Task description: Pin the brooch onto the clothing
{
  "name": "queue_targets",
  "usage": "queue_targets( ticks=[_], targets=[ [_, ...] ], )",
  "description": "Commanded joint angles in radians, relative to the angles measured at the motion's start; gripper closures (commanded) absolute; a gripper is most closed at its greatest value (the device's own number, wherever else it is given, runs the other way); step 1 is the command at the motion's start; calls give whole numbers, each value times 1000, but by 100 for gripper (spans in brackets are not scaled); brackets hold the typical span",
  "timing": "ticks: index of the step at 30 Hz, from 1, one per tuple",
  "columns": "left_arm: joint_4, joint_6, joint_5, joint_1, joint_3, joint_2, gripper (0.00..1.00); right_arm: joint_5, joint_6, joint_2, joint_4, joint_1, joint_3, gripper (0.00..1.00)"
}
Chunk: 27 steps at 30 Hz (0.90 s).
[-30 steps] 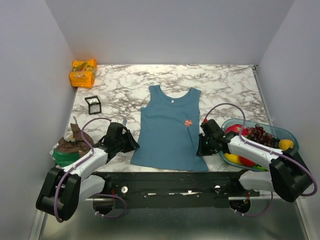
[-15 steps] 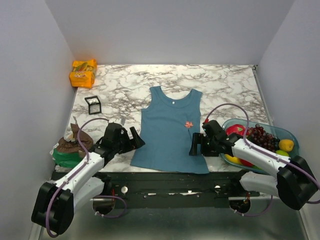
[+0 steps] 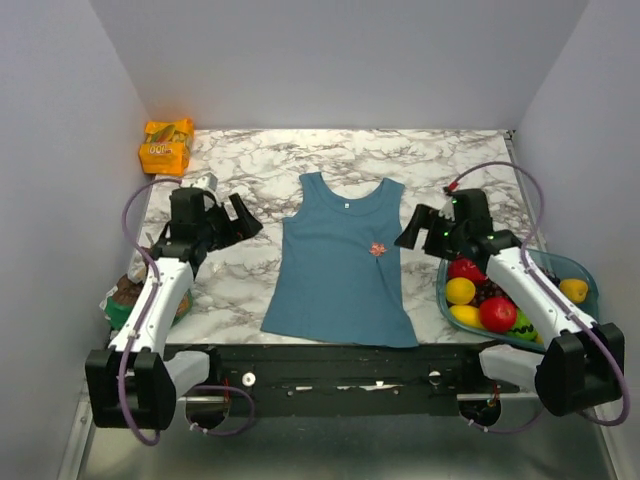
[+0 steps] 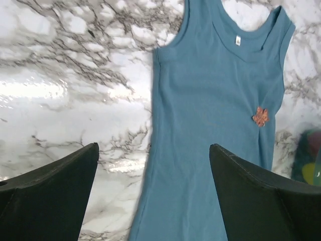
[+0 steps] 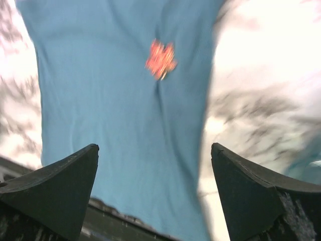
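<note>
The clothing [image 3: 335,270], a teal-blue tank top, lies flat on the marble table with its neck to the far side. The brooch [image 3: 377,248], a tiny red-orange flower, sits on its right chest area. My left gripper [image 3: 243,226] hovers left of the top's shoulder, open and empty. My right gripper [image 3: 409,232] hovers just right of the brooch, also open and empty. In the left wrist view the clothing [image 4: 210,100] and brooch [image 4: 260,116] lie beyond my left gripper [image 4: 154,150]. The blurred right wrist view shows the brooch [image 5: 160,59] on the clothing [image 5: 120,110] above my right gripper [image 5: 154,148].
A glass bowl [image 3: 591,287] of fruit stands at the right, under the right forearm. An orange snack pack [image 3: 166,146] lies at the back left corner. A brown and green heap [image 3: 124,299] sits at the left edge. A black rail [image 3: 340,362] runs along the near edge.
Both grippers have opened wide. Both arms rose from the top's lower corners and swung toward the far side, level with its chest. The left arm now covers the small box.
</note>
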Motion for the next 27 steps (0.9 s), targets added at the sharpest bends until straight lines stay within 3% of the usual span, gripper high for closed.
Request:
queue_targets(
  ticks=[1, 6, 9, 17, 23, 27],
  targets=[
    [-49, 83, 167, 175, 129, 63, 1, -201, -100, 15, 8, -237, 65, 0],
    [-139, 160, 112, 228, 292, 16, 1, -267, -165, -66, -53, -455, 132, 0],
    [-159, 189, 80, 228, 352, -65, 1, -235, -195, -127, -134, -498, 203, 0],
    [-196, 164, -4, 226, 429, -269, 1, -106, -215, -334, -214, -503, 263, 0],
    [-95, 166, 15, 228, 322, -390, 1, -89, -231, -573, -18, -503, 57, 0],
    [-90, 164, 3, 228, 292, -420, 1, -85, -255, -609, 5, -503, 14, 0]
  ],
)
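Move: The brooch, already lying on the shirt, is about 3 cm ahead of my right hand, 8 cm to its left and 12 cm below. From the right hand, the fruit basket's middle is some 22 cm to the right and 9 cm back. From my left hand, the brooch is some 29 cm to the right, level fore and aft and 14 cm below; the brown bag's middle is about 22 cm left and 12 cm back. Empty and still wide open, both my hands clear away from the brooch and shirt. They swing outward first while still reaching slightly forward, the right about 12 cm to its right to over the fruit basket's left part, the left about 6 cm left. Then both mainly climb, the left by roughly 23 cm and the right by 16, drawing back as the fingers tip up nearly 40 degrees. ##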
